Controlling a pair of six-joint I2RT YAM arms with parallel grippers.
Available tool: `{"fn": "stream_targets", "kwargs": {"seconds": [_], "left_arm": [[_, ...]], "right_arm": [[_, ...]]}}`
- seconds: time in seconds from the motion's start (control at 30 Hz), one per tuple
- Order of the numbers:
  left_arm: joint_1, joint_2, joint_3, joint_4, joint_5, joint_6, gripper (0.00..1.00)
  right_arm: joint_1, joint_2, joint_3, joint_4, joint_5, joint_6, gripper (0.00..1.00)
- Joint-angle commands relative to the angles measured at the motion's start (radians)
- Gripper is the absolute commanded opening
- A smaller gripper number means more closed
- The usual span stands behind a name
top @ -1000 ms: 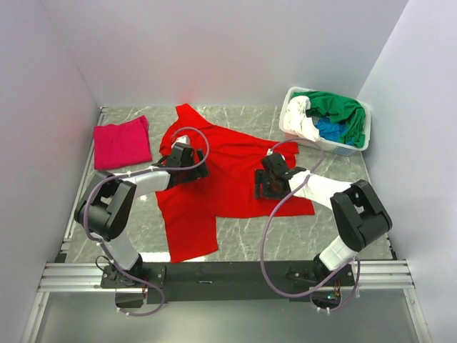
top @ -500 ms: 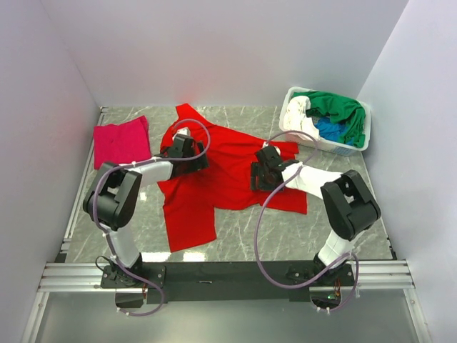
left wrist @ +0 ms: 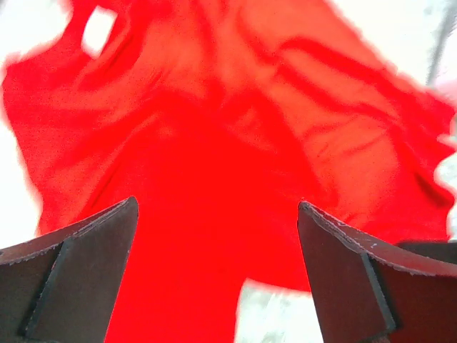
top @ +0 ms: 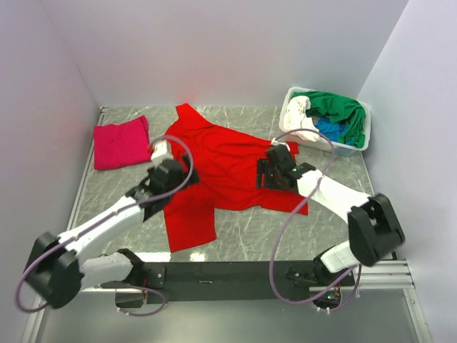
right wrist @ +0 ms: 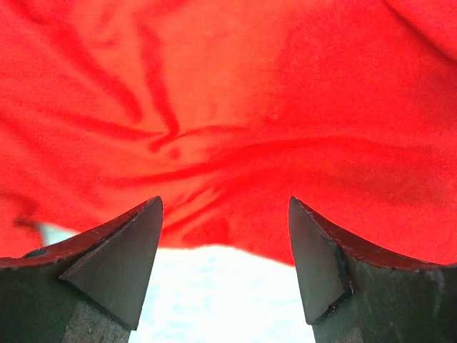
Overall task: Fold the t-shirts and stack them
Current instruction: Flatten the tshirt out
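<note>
A bright red t-shirt lies spread, a little rumpled, across the middle of the table. My left gripper hovers open over its left part; the left wrist view has red cloth between and beyond the wide jaws, nothing pinched. My right gripper stands open over the shirt's right side. In the right wrist view its jaws straddle the red hem with bare table below. A magenta-pink t-shirt lies folded at the far left.
A white plastic basket at the back right holds green, white and blue t-shirts. Pale walls close in the left, back and right. Bare marble table shows in front of the red shirt.
The left arm has swung out low towards the near left, its gripper rising. The right arm has stretched, its gripper rising a little. The red shirt's near edges have drawn in.
</note>
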Motion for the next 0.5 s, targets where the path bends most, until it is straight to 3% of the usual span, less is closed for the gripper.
{"fn": "stream_targets", "kwargs": {"seconds": [0.0,0.3,0.4,0.47], "left_arm": [[-0.093,-0.08,-0.13,-0.23,-0.157,-0.208,0.99],[-0.432,-0.192,-0.167,-0.758,-0.25,-0.736,0.99],[-0.538,-0.185,-0.156,-0.861,-0.239,-0.938,0.99],[-0.57,-0.182,-0.167,-0.878,-0.207,-0.973,0.99]], "right_arm": [[0.006,-0.095,-0.041,0.01,-0.018,-0.005,0.77],[-0.033,-0.253,-0.124,0.018,-0.039,-0.035,0.8],[-0.056,-0.265,-0.144,0.038,-0.059,-0.049,0.8],[-0.071,-0.262,-0.153,0.049,-0.072,-0.058,0.8]]}}
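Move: The shirt's near sleeve lies about 16 cm back from the open left hand, straight in line with it and some 14 cm below. The red shirt's body is centred about 11 cm to that hand's right and 2 cm ahead, and the folded pink shirt about 21 cm left and 10 cm ahead, both at table height. From the right hand the near sleeve is roughly 22 cm left, 15 cm back and 6 cm down. The open left hand sweeps about 18 cm back and 10 down over the near sleeve, tipping down; the right rises slightly. ##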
